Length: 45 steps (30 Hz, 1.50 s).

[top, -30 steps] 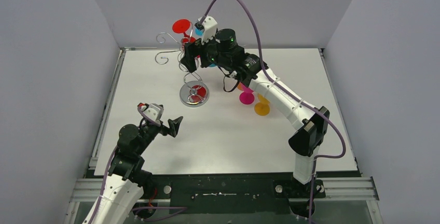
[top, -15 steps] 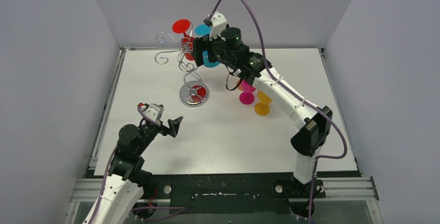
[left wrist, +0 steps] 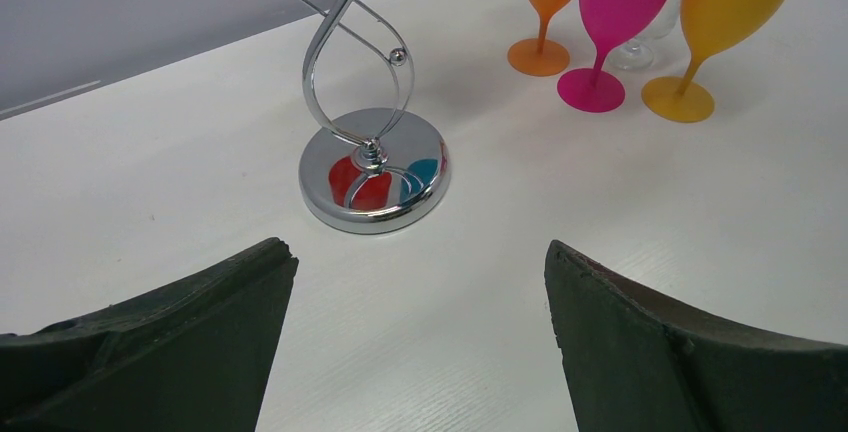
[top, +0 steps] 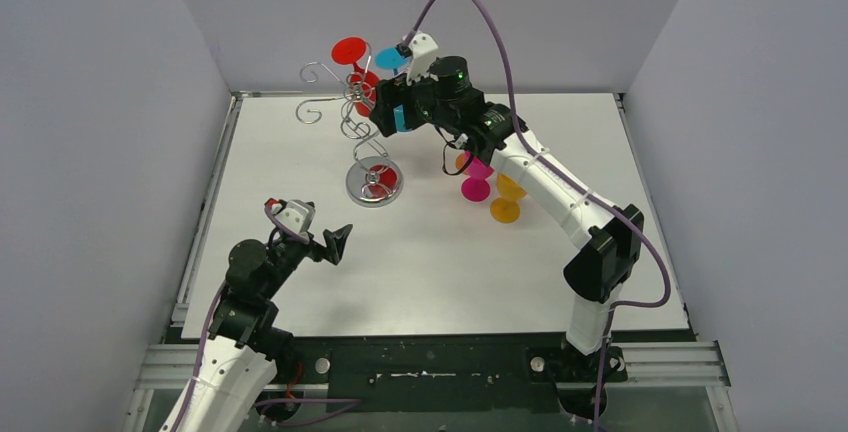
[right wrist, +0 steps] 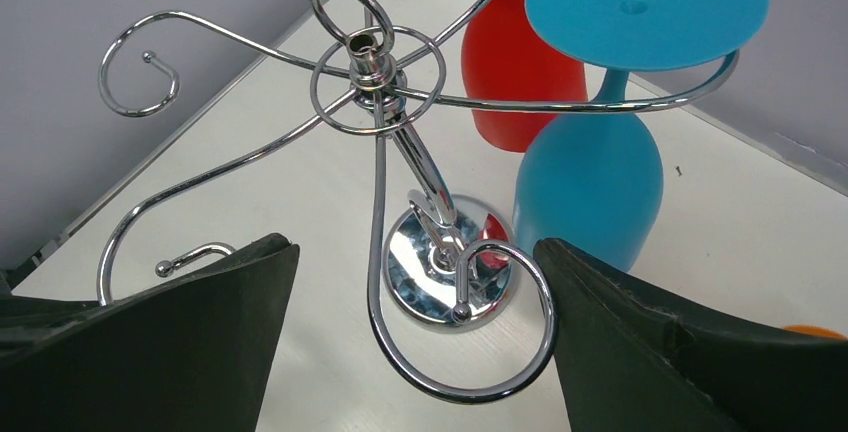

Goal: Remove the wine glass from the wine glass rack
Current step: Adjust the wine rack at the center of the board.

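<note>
The silver wine glass rack (top: 374,184) stands at the back left of the table, its round base also showing in the left wrist view (left wrist: 373,170). Two glasses hang upside down from its curled arms: a blue wine glass (right wrist: 590,187) and a red one (right wrist: 520,82). High beside the rack's top, my right gripper (top: 388,110) is open. In its wrist view the right gripper (right wrist: 415,252) has an empty spiral arm (right wrist: 470,332) between its fingers and the blue glass just past its right finger. Open and empty, my left gripper (top: 338,242) hovers well above the table near the base.
A pink glass (top: 475,188) and orange glasses (top: 505,210) stand upright right of the rack, under the right arm. The left wrist view adds a clear glass (left wrist: 640,47) behind them. Grey walls close the table on three sides.
The right gripper has sunk a little and pulled back to the right from the rack's middle, uncovering the blue glass's foot. The left arm has not moved.
</note>
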Tool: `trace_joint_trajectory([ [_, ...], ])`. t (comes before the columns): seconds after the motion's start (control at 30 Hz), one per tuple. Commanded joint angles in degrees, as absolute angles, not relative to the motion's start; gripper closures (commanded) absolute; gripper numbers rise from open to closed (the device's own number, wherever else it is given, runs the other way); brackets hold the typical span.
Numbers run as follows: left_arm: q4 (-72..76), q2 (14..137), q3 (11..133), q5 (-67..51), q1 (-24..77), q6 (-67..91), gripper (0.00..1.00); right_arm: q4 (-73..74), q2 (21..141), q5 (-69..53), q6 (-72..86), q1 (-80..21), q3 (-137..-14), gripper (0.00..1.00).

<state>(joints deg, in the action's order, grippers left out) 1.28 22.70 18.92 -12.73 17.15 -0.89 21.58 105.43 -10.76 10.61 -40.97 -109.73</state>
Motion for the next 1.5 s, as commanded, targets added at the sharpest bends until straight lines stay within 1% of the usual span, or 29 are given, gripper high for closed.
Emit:
trace_joint_trajectory([
  [0.0, 3.2, 22.6, 20.0, -13.9, 16.7, -1.5, 0.06, 20.8, 101.8, -14.8, 11.6, -42.4, -111.4, 0.1],
  [0.27, 3.1, 22.6, 20.0, -13.9, 16.6, -1.5, 0.06, 21.6, 101.2, -15.2, 11.9, -45.9, -111.1, 0.12],
  [0.53, 3.1, 22.6, 20.1, -13.9, 16.5, -1.6, 0.06, 21.8, 101.1, -12.9, 12.4, -51.8, -111.7, 0.12],
  [0.73, 3.3, 22.5, 20.0, -14.4, 16.4, -1.5, 0.05, 21.2, 101.6, -10.4, 12.8, -55.6, -112.4, 0.1],
  [1.0, 3.3, 22.5, 20.0, -14.6, 16.4, -1.5, 0.05, 21.3, 101.0, -7.5, 12.7, -57.4, -113.1, 0.09],
  [1.2, 3.4, 22.6, 20.0, -14.7, 16.4, -1.5, 0.05, 22.1, 98.1, -5.4, 11.6, -57.4, -112.0, 0.08],
  [1.47, 3.4, 22.9, 20.0, -14.9, 16.4, -1.5, 0.05, 17.3, 89.7, -9.4, 10.6, -57.4, -106.2, 0.06],
])
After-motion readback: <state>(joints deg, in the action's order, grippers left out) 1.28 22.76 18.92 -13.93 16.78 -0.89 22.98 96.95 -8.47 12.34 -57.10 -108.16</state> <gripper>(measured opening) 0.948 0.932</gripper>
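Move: The wire curl at the end of the rack's empty near-right arm already sits between the right hand's open fingers, about 1 cm ahead and 1 cm to the right. The rack's hub lies some 4 cm ahead and 7 cm left of this hand, its round foot 5 cm ahead, 5 cm left and about 32 cm below. The blue glass hangs 10 cm ahead and 1 cm left, the red glass 13 cm ahead and 8 cm left. From the left hand the curl is roughly 16 cm ahead, 12 cm right and 12 cm higher. With its far-right finger still hooked against the wire curl, the right hand drags the rack's arm back towards the bases by some 12 cm and left by about 8 cm, staying level and turning roughly 15 degrees counter-clockwise, so that the pull draws the rack closer and swings it round its post. It pauses there, then climbs about 6 cm while easing a little back and to the right, fingers staying wide open, the fingertip ending close by the curl. ##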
